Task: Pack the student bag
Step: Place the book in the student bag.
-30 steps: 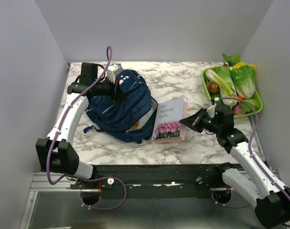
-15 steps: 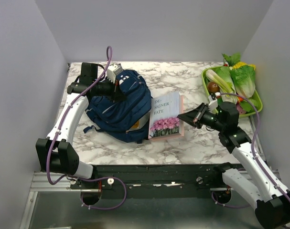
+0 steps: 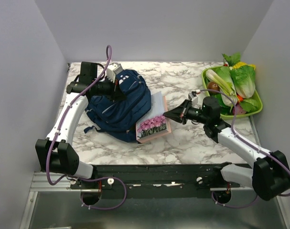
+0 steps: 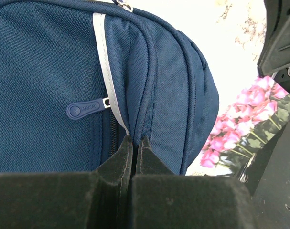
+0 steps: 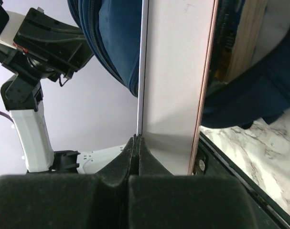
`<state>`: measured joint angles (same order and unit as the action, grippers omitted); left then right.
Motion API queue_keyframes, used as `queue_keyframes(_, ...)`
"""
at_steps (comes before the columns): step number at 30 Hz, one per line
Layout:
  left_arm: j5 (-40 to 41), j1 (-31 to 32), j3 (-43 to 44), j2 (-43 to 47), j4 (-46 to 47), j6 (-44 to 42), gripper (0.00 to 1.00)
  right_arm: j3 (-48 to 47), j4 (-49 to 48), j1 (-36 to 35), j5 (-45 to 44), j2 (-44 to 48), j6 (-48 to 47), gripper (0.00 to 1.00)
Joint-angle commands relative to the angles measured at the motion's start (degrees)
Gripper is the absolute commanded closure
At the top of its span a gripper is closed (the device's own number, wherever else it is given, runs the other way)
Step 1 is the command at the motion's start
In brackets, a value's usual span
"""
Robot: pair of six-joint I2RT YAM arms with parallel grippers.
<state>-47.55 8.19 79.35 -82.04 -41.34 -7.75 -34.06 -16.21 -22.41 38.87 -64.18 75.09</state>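
Note:
The student bag is a navy blue backpack lying at the left of the marble table. My left gripper is shut on a fold of fabric at its top; in the left wrist view the fingertips pinch a seam of the bag beside a zipper pull. A book with pink flowers on its cover is held tilted, its left part going into the bag's opening. My right gripper is shut on its raised right edge. In the right wrist view the jaws clamp the thin cover of the book, with the bag behind.
A green tray of leafy vegetables sits at the back right corner. White walls close in the table on the left, back and right. The black rail runs along the near edge.
My right gripper has moved left and carried the tilted book with it, so the book's left part now goes into the bag's opening. The left arm has not moved.

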Motion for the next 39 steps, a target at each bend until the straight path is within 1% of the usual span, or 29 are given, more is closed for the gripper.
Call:
queue_keyframes(1,-7.9,0.1,4.8,4.6,2.2,0.5,1.00,-2.0,-16.4,-1.4,3.3,-6.9,5.2,0.99)
queue_keyframes(6,-8.4,0.1,5.1,4.9,0.7,-0.4,1.00,-4.5,-22.5,-2.6,1.9,-14.7,5.1,0.99)
queue_keyframes(11,-10.0,0.1,5.9,5.1,-0.8,0.0,1.00,-9.6,-24.2,-2.7,-0.5,-24.5,4.0,0.99)
queue_keyframes(13,-11.2,0.1,5.9,5.2,-0.7,1.0,1.00,-10.7,-24.8,-2.8,-2.6,-26.6,3.7,0.99)
queue_keyframes(18,-12.0,0.1,5.5,4.8,-1.3,0.3,1.00,-15.5,-21.7,-2.9,-6.8,-32.6,0.1,0.99)
queue_keyframes(22,-12.8,0.1,7.7,2.8,-6.0,-1.8,1.00,-19.5,-19.7,-4.2,-7.1,-37.7,0.1,0.99)
queue_keyframes(27,-13.7,0.3,8.5,3.0,-4.5,0.1,1.00,-25.7,-10.4,-7.6,-10.5,-39.1,-5.2,0.99)
queue_keyframes(30,-13.5,0.8,7.7,4.1,-3.6,1.1,1.00,-25.7,-10.5,-8.5,-11.7,-39.7,-4.3,0.99)
queue_keyframes(32,-13.3,1.0,7.2,5.1,-3.7,1.0,1.00,-25.8,-8.9,-9.1,-13.2,-39.7,-4.9,0.99)
queue_keyframes(34,-13.6,1.1,6.8,5.8,-4.7,-0.1,1.00,-25.7,-8.0,-9.3,-15.4,-39.7,-5.8,0.99)
queue_keyframes(39,-14.5,1.2,6.4,6.5,-8.8,-3.8,1.00,-23.3,-10.6,-9.5,-22.3,-38.7,-5.7,0.99)
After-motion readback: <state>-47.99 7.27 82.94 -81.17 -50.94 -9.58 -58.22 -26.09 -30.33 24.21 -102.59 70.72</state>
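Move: The right hand already pinches the cover edge of the book, whose middle hangs about 6 cm to the left, 1 cm back and 7 cm below. The bag's open mouth lies some 11 cm left, 6 cm ahead and 10 cm below that hand. The left gripper, shut on the bag's front fabric, is about 23 cm left and 10 cm ahead. From the left hand, the mouth is roughly 12 cm right, 7 cm back and 10 cm below. Right hand carries the pinched book forward some 13 cm, left and down into the bag the left hand holds. ##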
